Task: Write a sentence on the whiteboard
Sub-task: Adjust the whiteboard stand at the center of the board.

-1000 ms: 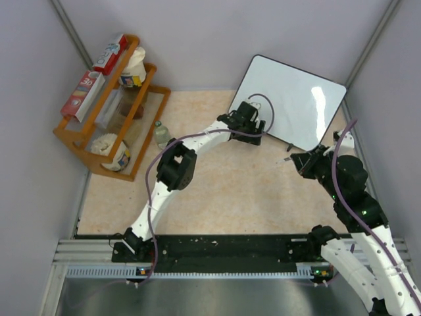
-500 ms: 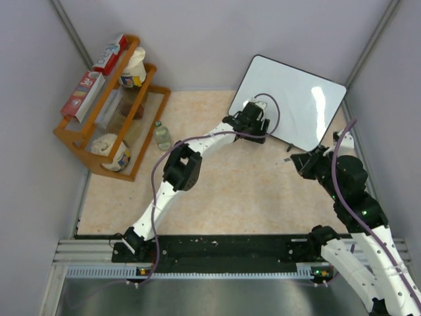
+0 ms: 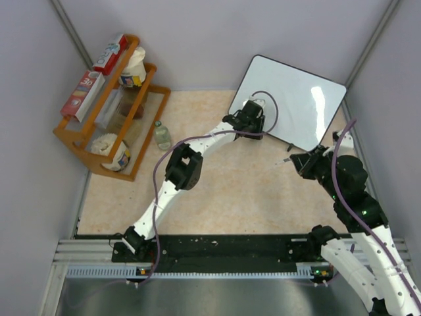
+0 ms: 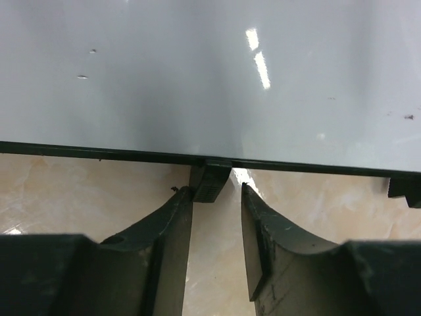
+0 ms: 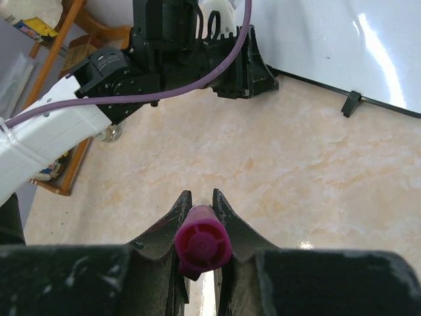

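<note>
The whiteboard (image 3: 289, 99) leans at the back right, glossy white with a thin black frame; its face (image 4: 197, 72) shows only small specks. No sentence is in view on it. My left gripper (image 4: 216, 189) is at the board's lower edge (image 3: 258, 112), open. One small black foot (image 4: 210, 174) of the board lies between its fingertips, touching the left finger and apart from the right one. My right gripper (image 5: 200, 194) hovers over the table near the board's lower right corner (image 3: 296, 160), shut on a pink marker (image 5: 200, 240) seen end-on.
A wooden rack (image 3: 75, 141) with boxes and jars stands at the back left, a small bottle (image 3: 161, 135) beside it. Grey walls close in on three sides. A second black foot (image 4: 404, 191) sits further right along the board's edge.
My left gripper has slid up to the board's lower edge and its jaws have narrowed around the foot. The right arm and marker have not moved.
</note>
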Action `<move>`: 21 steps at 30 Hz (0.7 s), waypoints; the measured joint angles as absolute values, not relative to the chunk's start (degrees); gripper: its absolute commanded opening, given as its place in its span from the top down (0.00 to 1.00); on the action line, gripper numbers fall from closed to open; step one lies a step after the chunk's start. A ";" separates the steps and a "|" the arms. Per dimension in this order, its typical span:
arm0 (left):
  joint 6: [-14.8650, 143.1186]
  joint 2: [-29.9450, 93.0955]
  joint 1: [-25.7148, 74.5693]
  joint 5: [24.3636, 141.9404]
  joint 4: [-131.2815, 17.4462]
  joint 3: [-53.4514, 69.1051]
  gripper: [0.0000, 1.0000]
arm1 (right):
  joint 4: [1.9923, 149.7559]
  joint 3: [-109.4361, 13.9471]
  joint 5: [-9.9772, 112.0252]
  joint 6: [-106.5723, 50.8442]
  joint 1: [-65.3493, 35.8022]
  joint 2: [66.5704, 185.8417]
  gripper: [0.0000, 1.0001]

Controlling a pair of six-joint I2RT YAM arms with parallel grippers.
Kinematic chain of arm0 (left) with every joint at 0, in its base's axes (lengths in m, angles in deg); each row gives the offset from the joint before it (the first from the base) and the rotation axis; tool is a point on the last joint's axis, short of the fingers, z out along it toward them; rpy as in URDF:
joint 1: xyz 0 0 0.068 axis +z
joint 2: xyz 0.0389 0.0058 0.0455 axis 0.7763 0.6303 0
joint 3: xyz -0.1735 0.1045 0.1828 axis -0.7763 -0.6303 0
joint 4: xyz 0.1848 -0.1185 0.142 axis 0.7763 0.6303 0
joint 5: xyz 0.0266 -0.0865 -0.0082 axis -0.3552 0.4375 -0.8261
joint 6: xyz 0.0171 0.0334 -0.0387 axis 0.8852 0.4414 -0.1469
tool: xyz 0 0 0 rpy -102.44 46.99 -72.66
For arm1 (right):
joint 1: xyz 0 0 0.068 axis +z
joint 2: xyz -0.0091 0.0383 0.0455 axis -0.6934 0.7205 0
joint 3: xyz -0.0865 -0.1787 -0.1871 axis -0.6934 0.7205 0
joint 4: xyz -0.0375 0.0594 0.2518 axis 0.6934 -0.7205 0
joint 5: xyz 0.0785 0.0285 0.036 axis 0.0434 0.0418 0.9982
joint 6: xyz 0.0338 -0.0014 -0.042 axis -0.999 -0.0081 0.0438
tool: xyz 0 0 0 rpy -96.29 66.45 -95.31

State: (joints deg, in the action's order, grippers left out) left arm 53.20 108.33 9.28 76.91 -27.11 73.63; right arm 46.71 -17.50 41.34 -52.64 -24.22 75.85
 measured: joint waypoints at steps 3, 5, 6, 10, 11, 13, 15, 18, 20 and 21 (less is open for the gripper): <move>52.31 108.52 9.67 76.87 -26.70 73.87 0.71 | 46.69 -17.50 41.60 -52.64 -24.24 75.85 1.00; 51.78 108.57 9.93 77.17 -26.54 73.89 0.80 | 46.67 -17.50 41.78 -52.64 -24.22 75.85 1.00; 51.54 108.57 10.04 77.31 -26.54 73.89 0.83 | 46.65 -17.50 41.91 -52.64 -24.24 75.85 1.00; 52.24 108.54 10.07 78.31 -26.63 73.63 1.00 | 46.45 -17.50 42.10 -52.64 -24.24 75.43 1.00; 52.59 108.22 10.07 78.51 -27.29 72.80 1.00 | 46.41 -17.50 42.17 -52.67 -24.24 75.21 1.00; 53.16 106.88 10.02 78.51 -29.58 69.85 1.00 | 46.38 -17.50 42.21 -52.73 -24.24 74.80 1.00; 53.47 105.40 10.00 78.40 -32.42 66.46 1.00 | 46.41 -17.50 42.26 -52.77 -24.24 74.56 1.00; 53.86 103.36 10.00 78.18 -35.94 61.96 1.00 | 46.41 -17.50 42.45 -52.88 -24.24 74.40 1.00; 54.21 101.49 9.96 77.94 -38.04 58.24 1.00 | 46.38 -17.50 42.59 -53.17 -24.24 74.36 1.00; 54.25 100.59 9.91 77.83 -38.67 56.65 1.00 | 46.38 -17.50 42.63 -53.19 -24.26 74.36 1.00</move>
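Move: The whiteboard's left stand foot already sits between the open left fingertips, about 1 cm ahead of the hand point, level with it left-right and in height. The right stand foot is some 12 cm to the left hand's right and 4 cm nearer. The board's middle is roughly 7 cm farther out, 8 cm right and 10 cm above the left hand. From the right hand, the left foot lies about 24 cm ahead, 6 cm left and 22 cm below. Shut the left gripper from half open onto the left stand foot while easing barely half a centimetre forward and left to centre it, keeping the fingers low and slanting down. Once the tips pinch it, keep the grip and draw the foot about 1 cm back towards the base and 1 cm left. ##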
